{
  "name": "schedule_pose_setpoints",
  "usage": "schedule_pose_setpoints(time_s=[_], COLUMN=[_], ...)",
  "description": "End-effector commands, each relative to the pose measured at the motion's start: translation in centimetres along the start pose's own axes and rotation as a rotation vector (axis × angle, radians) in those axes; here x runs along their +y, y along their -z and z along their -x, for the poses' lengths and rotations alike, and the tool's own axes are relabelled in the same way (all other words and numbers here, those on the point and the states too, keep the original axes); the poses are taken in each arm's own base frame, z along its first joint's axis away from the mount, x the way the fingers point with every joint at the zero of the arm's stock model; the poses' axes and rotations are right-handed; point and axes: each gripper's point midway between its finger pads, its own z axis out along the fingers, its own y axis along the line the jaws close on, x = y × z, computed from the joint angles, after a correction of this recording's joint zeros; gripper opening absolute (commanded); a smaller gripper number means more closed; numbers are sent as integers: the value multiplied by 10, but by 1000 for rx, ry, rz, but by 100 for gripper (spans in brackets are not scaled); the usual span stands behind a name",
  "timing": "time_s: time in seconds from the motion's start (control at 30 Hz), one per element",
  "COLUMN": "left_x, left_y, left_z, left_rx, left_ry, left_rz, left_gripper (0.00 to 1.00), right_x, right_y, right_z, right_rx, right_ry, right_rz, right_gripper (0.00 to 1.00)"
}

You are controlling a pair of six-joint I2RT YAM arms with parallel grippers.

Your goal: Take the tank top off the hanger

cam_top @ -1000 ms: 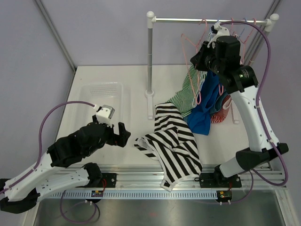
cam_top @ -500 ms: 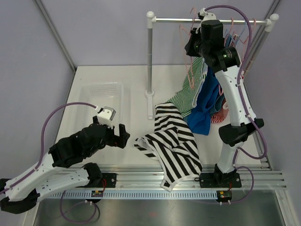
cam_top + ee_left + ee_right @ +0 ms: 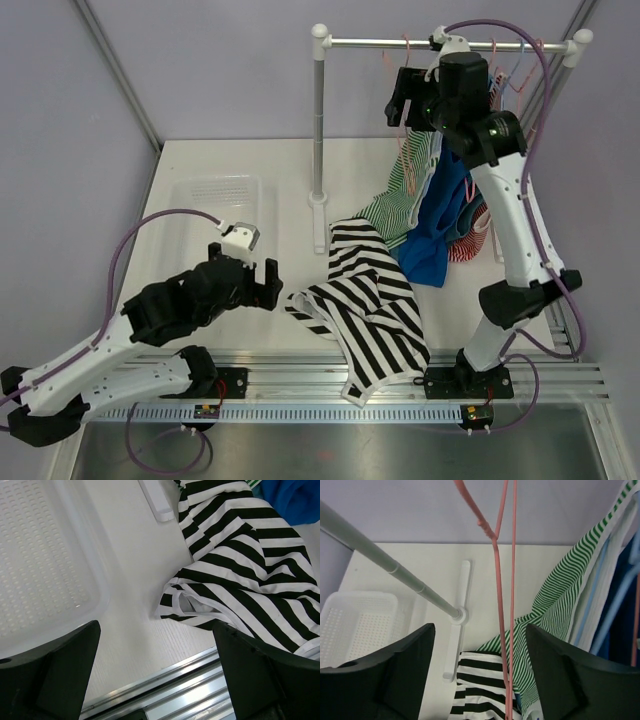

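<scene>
The black-and-white striped tank top (image 3: pixel 365 300) (image 3: pixel 240 580) lies crumpled on the table, with no hanger in it. My left gripper (image 3: pixel 265 285) (image 3: pixel 155 680) hovers open just left of its hem and holds nothing. My right gripper (image 3: pixel 403 100) (image 3: pixel 480 675) is up by the rail (image 3: pixel 380 43). It is open, and the thin wires of a bare pink hanger (image 3: pixel 500 605) (image 3: pixel 402 152) hang down between its spread fingers without being pinched. The top's upper edge (image 3: pixel 480 690) shows below that hanger.
A green striped garment (image 3: pixel 395 200) (image 3: pixel 560 600), a blue one (image 3: pixel 435 235) and a red striped one (image 3: pixel 470 240) hang from further hangers at the rail's right end. The rack's post (image 3: pixel 319 120) stands mid-table. A white perforated tray (image 3: pixel 215 205) (image 3: pixel 40 555) sits at the left.
My right gripper was shut and is now open; its arm moved slightly left along the rail. The left arm edged slightly towards the tank top.
</scene>
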Motion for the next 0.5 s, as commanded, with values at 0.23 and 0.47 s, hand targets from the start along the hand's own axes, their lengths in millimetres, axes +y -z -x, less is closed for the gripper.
schedule_pose_setpoints(time_s=[0.23,0.47], left_x=[-93,-154], left_y=[-51,-121], left_z=[54,28], left_rx=[-51,93], left_ry=[37,-106], left_rz=[-181,-184], left_gripper=[99,99], right_x=[3,42], right_y=[156,271], right_z=[49,3], right_rx=[-263,-374], right_ry=[-41,-63], right_rz=[102,512], right_gripper=[100,100])
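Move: The striped tank top lies loose on the table, its middle about 21 cm to the right of the left hand, level with it fore and aft and some 18 cm below; its nearest corner is only a few centimetres to the right. The rack foot stands about 10 cm right and 20 cm ahead of that hand, the white basket roughly 12 cm left and 18 cm ahead. From the right hand, up by the hanger rail, the tank top's middle lies about 27 cm back, 7 cm left and 38 cm below. Over the striped tank top comes the left hand, fingers still wide open, sweeping about 15 cm right and a little forward with gathering speed, and only starting to sink at the end. The right hand, already clear of the pink hanger, opens the rest of the way and backs some 20 cm from the rail, rising about 10 cm before it levels off, fingers tilting up and the wrist rolling. ##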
